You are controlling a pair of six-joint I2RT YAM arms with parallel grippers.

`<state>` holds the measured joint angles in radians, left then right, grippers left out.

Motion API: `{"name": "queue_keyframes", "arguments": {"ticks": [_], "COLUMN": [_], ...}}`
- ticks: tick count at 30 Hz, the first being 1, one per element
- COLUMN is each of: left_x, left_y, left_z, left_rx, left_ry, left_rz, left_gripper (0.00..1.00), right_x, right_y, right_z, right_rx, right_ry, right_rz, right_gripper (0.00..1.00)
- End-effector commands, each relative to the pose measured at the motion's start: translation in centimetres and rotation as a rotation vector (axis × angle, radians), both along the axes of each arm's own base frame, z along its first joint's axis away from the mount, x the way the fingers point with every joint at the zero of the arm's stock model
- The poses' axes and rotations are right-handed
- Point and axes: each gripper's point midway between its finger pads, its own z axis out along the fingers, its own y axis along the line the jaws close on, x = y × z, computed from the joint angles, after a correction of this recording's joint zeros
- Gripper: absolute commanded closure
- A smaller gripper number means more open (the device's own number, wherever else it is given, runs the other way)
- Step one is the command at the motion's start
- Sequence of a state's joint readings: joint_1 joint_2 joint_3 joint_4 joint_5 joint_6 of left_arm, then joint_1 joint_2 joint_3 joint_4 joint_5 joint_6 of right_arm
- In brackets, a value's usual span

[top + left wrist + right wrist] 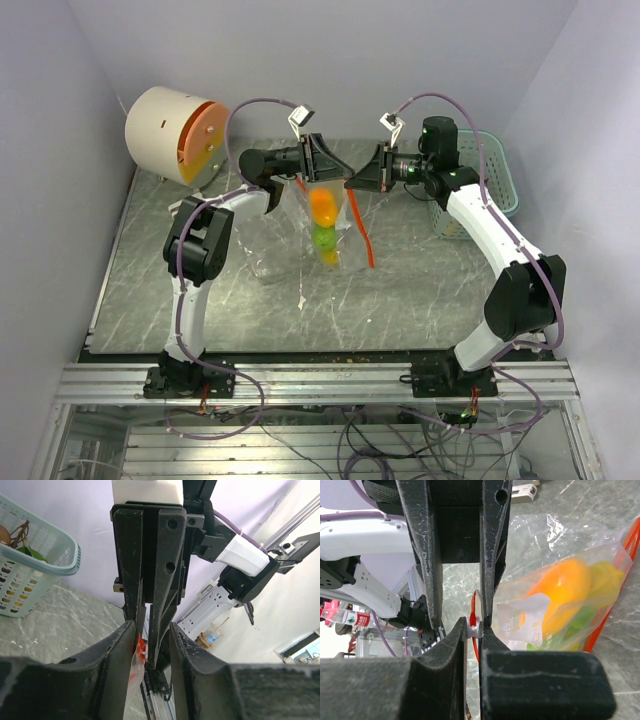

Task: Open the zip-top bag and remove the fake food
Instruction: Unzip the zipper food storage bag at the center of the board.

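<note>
The zip-top bag (322,228) hangs in the air between my two grippers, its red zip strip (362,232) dangling down its right side. Fake food shows through the plastic: an orange piece (561,587) above green bits (577,621), also visible in the top view as the orange piece (321,205). My right gripper (474,628) is shut on the bag's white zip slider and red strip. My left gripper (152,632) stands open with a gap. The bag's red corner (140,649) rests against its left finger only. The two grippers face each other closely.
A pale teal basket (492,190) stands at the back right and holds some items; it also appears in the left wrist view as the basket (35,575). A white and orange cylinder (172,135) sits at the back left. The marble tabletop (230,300) lies below the bag.
</note>
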<state>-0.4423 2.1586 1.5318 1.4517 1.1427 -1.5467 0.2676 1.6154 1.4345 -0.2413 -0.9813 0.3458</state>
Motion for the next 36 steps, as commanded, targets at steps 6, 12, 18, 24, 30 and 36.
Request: {"name": "queue_keyframes", "arguments": {"ticks": [6, 12, 18, 24, 30, 36], "left_x": [-4.0, -2.4, 0.8, 4.1, 7.1, 8.8], "left_y": [1.4, 1.8, 3.9, 7.4, 12.2, 15.5], "left_z": [1.6, 2.2, 3.8, 5.5, 6.8, 7.6], "left_rx": [-0.077, -0.114, -0.173, -0.218, -0.249, -0.27], "left_ry": [-0.28, -0.229, -0.201, -0.199, -0.204, -0.208], "left_rz": [-0.038, 0.008, 0.102, 0.206, 0.332, 0.408], "left_gripper": [0.93, 0.93, 0.93, 0.93, 0.93, 0.93], "right_x": [0.8, 0.6, -0.3, -1.7, -3.2, -5.1], "right_y": [0.1, 0.0, -0.2, -0.9, -1.9, -2.7], "right_z": [1.7, 1.4, -0.6, -3.6, -5.8, -7.4], "right_rx": [0.03, 0.028, 0.008, -0.031, -0.092, -0.125], "right_ry": [-0.048, -0.037, -0.001, 0.049, 0.08, 0.114], "right_rz": [-0.017, -0.022, -0.027, -0.045, -0.054, -0.069], "right_gripper": [1.0, 1.0, 1.0, 1.0, 1.0, 1.0]}}
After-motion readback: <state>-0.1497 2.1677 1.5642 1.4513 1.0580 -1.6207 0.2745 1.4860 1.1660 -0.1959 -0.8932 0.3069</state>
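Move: The left hand, half open, has the red zipper's upper end almost between its fingers, about 1 cm back, level sideways and 1 cm below. The white slider is already in the right hand's grip; from that hand the zipper's lower end hangs some 25 cm down, 3 cm back and 5 cm to the right. The orange mango in the bag is about 2 cm ahead of the right hand, 7 cm left and 11 cm below; the green pepper about level fore and aft, 6 cm left and 18 cm below. The left hand sinks barely 1 cm and closes its fingers on the red zipper's upper end, then, speeding up, draws it some 15 cm forward and to the left, rising a little and turning about 20 degrees counter-clockwise. The right hand keeps its pinch on the white slider, at first nearly still, then sinks about 5 cm and draws back some 3 cm, away from the left hand, working the slider along the strip towards its lower end. ##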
